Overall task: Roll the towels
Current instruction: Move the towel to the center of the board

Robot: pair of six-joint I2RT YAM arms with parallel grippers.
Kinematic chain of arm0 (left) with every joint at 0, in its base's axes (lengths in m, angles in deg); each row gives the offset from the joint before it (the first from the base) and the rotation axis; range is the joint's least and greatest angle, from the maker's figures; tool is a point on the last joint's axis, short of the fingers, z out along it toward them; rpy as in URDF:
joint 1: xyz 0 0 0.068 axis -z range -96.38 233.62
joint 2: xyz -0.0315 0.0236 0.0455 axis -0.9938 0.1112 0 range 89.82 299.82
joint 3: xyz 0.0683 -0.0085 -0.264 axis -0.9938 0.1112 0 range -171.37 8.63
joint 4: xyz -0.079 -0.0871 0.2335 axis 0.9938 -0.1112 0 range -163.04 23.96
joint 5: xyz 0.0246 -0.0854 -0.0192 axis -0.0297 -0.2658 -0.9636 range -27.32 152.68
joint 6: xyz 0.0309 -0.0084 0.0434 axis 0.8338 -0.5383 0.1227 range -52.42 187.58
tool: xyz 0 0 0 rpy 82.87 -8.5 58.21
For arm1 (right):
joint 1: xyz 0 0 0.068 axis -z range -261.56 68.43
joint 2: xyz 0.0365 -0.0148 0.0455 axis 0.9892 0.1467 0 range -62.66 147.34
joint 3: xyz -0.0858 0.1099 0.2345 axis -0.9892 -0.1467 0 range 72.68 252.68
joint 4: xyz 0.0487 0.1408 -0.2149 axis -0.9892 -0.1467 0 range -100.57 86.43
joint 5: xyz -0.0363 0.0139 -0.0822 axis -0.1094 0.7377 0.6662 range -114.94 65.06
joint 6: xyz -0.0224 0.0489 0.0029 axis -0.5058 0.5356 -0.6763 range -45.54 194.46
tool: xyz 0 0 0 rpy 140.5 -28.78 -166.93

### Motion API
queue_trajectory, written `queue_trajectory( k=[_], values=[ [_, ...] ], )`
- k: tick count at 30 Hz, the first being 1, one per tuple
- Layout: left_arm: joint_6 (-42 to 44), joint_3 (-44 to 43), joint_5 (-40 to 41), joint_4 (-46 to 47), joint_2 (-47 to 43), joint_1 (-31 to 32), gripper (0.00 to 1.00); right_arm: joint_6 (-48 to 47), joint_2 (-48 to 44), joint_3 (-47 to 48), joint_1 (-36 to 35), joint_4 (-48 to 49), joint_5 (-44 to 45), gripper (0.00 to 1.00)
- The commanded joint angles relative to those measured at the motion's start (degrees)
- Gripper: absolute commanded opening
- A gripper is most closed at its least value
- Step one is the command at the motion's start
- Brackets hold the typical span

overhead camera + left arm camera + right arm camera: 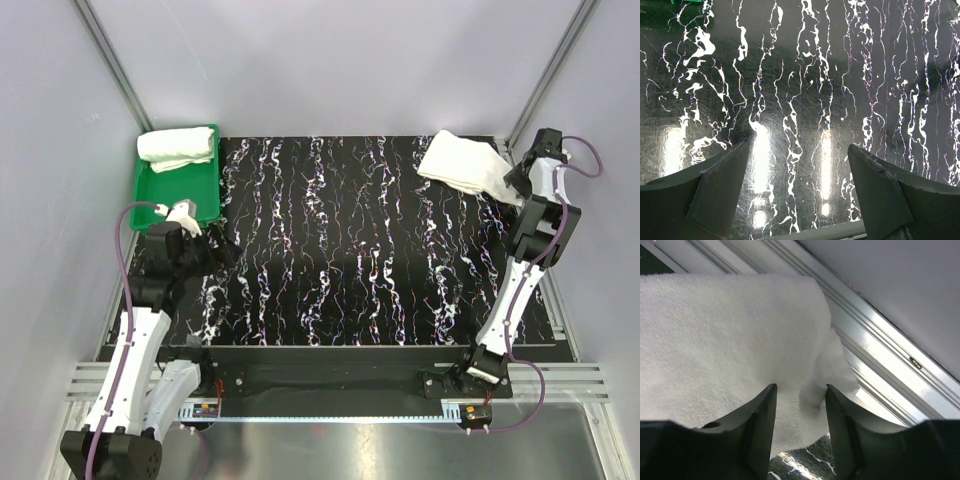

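One white towel (178,148) lies rolled at the far end of the green tray (175,195). A second white towel (465,162) lies loosely folded at the table's far right corner. My right gripper (518,185) sits on that towel's right end. In the right wrist view its jaws (801,387) stand open, pressed down into the towel (725,345), with a bunched fold of cloth between the two fingers. My left gripper (212,243) hovers just in front of the tray, wide open over the bare black marbled tabletop (800,75), with nothing between its fingers (720,185).
An aluminium frame rail (880,350) runs right behind the far towel, against the grey enclosure wall. The black marbled mat (350,250) stretches between the two arms. The tray sits at the far left corner.
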Motion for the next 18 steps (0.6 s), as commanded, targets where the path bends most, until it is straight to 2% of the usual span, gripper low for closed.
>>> queue_trajectory(
  k=[1,7,13,16,18],
  values=[
    [1.2,-0.2,-1.3,1.4,0.3,0.2,0.86,-0.7,4.2,7.7,4.9,-0.8,4.2,0.47],
    [1.1,-0.2,-0.9,1.5,0.1,0.2,0.86,0.2,0.0,1.4,4.6,3.3,0.8,0.01],
    [1.1,-0.2,-0.9,1.5,-0.6,0.2,0.86,-1.5,-8.6,-3.0,0.7,5.1,-2.9,0.0],
    [1.1,-0.2,-0.4,1.4,-0.7,0.2,0.86,-5.1,-16.3,-5.0,-4.8,6.8,-6.7,0.0],
    [1.2,-0.3,0.1,1.2,-1.0,0.2,0.86,-9.5,-23.6,-7.5,-11.2,8.0,-10.0,0.0]
  ],
)
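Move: The towel's near right edge already lies between the right hand's open fingertips, roughly level with them; the towel's middle is about 12 cm to the left and 8 cm farther out. The metal rail beside the board runs about 4 cm to the hand's right, level with it fore and aft. From the left hand, the towel's middle lies some 75 cm to the right, about 38 cm farther out and 16 cm lower. Pinching the towel's near right edge, the right fingers shut fully while the hand stays almost in place. Then the hand carries the pinched cloth left, in from the rail, by about 5 cm and lifts it some 4 cm, speeding up towards the end; the wrist turns roughly 10 degrees counter-clockwise. ##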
